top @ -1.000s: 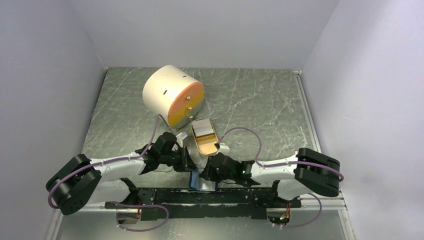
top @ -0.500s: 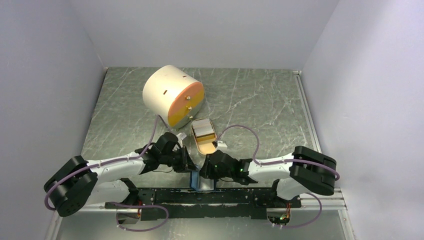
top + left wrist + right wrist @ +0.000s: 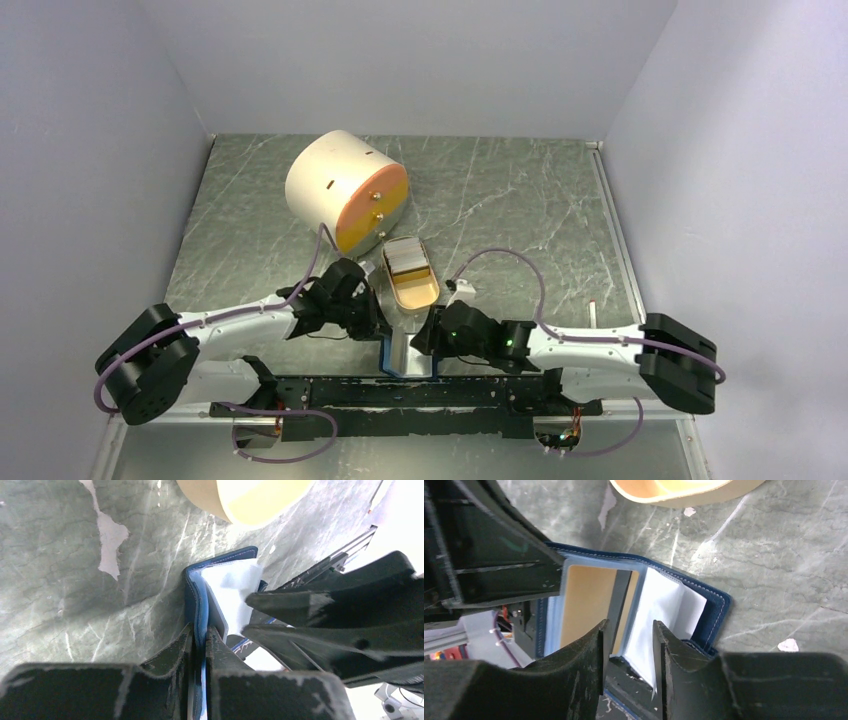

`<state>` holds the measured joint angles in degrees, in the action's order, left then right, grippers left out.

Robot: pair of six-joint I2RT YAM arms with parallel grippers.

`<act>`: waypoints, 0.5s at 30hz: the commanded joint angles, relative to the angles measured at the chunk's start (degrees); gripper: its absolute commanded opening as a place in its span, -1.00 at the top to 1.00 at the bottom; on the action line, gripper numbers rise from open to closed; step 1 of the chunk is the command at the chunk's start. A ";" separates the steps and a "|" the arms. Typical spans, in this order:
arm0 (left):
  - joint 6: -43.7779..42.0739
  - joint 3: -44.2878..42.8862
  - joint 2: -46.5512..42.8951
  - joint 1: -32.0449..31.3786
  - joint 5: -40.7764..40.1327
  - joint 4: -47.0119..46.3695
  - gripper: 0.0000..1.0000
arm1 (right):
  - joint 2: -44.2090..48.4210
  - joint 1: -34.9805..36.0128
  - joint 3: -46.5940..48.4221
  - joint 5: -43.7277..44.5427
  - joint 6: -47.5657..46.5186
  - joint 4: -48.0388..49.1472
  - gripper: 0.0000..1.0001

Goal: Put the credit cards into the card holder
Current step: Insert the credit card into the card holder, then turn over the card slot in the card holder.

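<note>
The dark blue card holder (image 3: 408, 358) lies open at the table's near edge between both arms. My left gripper (image 3: 200, 632) is shut on its left blue flap (image 3: 192, 590) and holds it upright. A white card (image 3: 664, 615) sits tucked in the right half, beside the tan pocket strip (image 3: 586, 605). My right gripper (image 3: 629, 630) hovers over the holder's fold, open, with nothing between its fingers; the card's edge lies just beside the right finger. More credit cards (image 3: 404, 256) lie stacked in the tan oval dish (image 3: 412, 290).
A big cream cylinder with an orange face (image 3: 345, 190) stands behind the dish. The dish's rim (image 3: 684, 492) is close ahead of the right gripper. The arms' black base rail (image 3: 400, 395) runs right below the holder. Grey walls enclose the marbled table (image 3: 520, 200).
My right gripper's jaws have spread wider and let go of the white card in the holder. The right arm's elbow swung out to the right. The left gripper kept its grip on the flap.
</note>
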<state>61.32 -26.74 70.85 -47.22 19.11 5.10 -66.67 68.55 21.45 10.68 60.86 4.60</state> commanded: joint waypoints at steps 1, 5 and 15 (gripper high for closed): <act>-1.49 -3.60 -1.17 -0.45 -3.88 6.25 0.82 | 5.39 -0.19 0.20 1.77 1.04 -4.83 0.20; -3.00 -6.21 -2.29 -0.42 -7.50 12.32 0.82 | 5.78 0.36 0.77 -1.09 2.62 -0.33 0.25; -3.13 -8.38 -1.54 -0.43 -9.09 16.14 0.82 | -4.78 4.79 6.42 -0.63 6.33 7.70 -0.35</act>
<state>58.92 -32.99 69.60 -47.37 11.68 18.59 -68.07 71.88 23.11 8.16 65.73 10.96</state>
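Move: The credit card already in the card holder's clear pocket lies about 5 cm left of the right hand, 2 cm back and 3 cm below. From that hand the card holder's middle is some 2 cm left, 3 cm back and 3 cm down; the card box is 15 cm ahead and 1 cm left. From the left hand, still pinching the cover's edge, the card is about 2 cm right, 4 cm back and 2 cm down. Right hand rises about 3 cm, then swings left above the holder, opening; the pinching left hand draws it leftward. ##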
